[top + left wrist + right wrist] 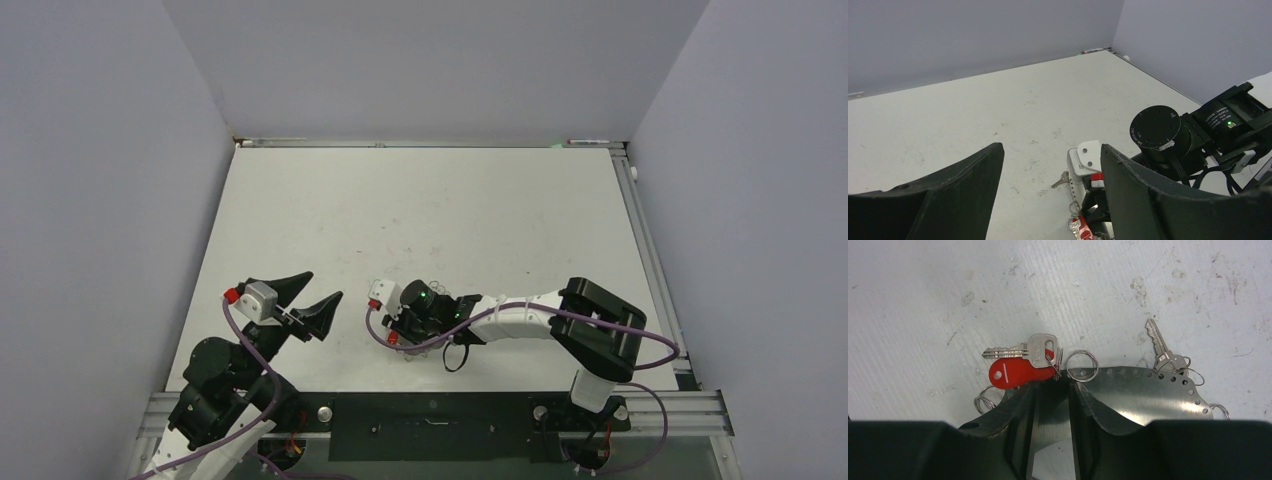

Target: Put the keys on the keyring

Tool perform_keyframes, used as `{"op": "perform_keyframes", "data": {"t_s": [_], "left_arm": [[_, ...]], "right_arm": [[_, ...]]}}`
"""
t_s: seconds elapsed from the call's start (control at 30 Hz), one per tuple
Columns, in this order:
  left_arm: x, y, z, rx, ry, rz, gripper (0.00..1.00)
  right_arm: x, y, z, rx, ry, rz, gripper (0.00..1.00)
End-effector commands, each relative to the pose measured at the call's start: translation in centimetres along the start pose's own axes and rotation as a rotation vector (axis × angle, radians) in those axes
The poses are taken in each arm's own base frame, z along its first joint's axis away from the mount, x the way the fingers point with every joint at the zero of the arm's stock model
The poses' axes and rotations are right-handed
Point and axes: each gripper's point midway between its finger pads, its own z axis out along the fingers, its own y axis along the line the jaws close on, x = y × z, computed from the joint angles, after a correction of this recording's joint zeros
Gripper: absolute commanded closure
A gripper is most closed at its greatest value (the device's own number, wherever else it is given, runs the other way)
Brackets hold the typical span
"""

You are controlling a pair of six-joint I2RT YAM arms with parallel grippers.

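Note:
The keyring (1148, 392), a flat shiny metal hoop with small holes round its rim, lies on the white table. A silver key (1023, 350) with a red tag (1015, 372) hangs from a wire loop at the rim. A plain key (1159, 342) sits on a loop further right. My right gripper (1064, 382) is down over the hoop's band with its jaws a narrow gap apart; the band shows flat between them and nothing is clamped. My left gripper (1050, 150) hangs open to the left, empty; past it show the hoop's rim (1078, 192) and the red tag (1083, 230).
Empty wire loops (1082, 365) stand round the hoop's rim. A black cable loop (455, 357) hangs from the right arm (520, 315). Grey walls close in the table (430, 200) on three sides, and a metal rail (640, 230) runs along its right edge.

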Motion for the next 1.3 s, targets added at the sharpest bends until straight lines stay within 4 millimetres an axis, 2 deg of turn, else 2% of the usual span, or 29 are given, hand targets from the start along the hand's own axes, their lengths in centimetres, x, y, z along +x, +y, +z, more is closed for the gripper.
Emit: {"op": "perform_keyframes", "data": {"t_s": [0.0,0.17,0.53,0.93,1.0,1.13,1.27], "left_arm": [[-1.5,-0.3,0.0,0.011,-0.032,0.007,0.32],[-1.5,-0.3,0.0,0.012,-0.030,0.007,0.32],[-1.4,-0.3,0.1,0.010,-0.024,0.008,0.32],[-1.4,-0.3,0.1,0.011,-0.024,0.008,0.32],[-1.3,-0.3,0.1,0.010,-0.023,0.009,0.32],[-1.3,-0.3,0.1,0.010,-0.022,0.009,0.32],[-1.4,-0.2,0.1,0.008,-0.023,0.010,0.32]], "right_arm": [[-3.7,-0.4,-0.4,-0.015,-0.117,-0.012,0.71],[-4.7,-0.7,-0.6,-0.017,-0.149,-0.006,0.70],[-4.9,-1.0,0.5,-0.018,-0.144,-0.007,0.72],[-3.4,-0.9,1.2,-0.029,-0.105,-0.003,0.78],[-3.3,-1.0,1.1,-0.026,-0.103,-0.004,0.80],[-3.1,-1.0,1.0,-0.025,-0.094,-0.009,0.94],[-3.4,-0.8,0.6,-0.037,-0.104,-0.016,0.95]]}}
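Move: The small ring joining the near key and the red tag lies about 2 cm left and 1 cm ahead of the right fingertips, at fingertip height. The red tag is some 2 cm left and 1 cm back, the near key 4 cm left and 1 cm back; an empty ring is 3 cm ahead and 1 cm left. The far key is roughly 9 cm ahead, 1 cm right. From the idle left hand the small ring is about 10 cm right, 3 cm ahead and 26 cm below. Left and somewhat forward, about 2 cm in all, the right hand makes a low hop close over the metal plate: it rises nearly 2 cm, then drops back down with the fingertips either side of the small ring joining the near key and the red tag. There it stays while the fingers close from about a third open to almost shut, pinching that ring beside the empty one. ##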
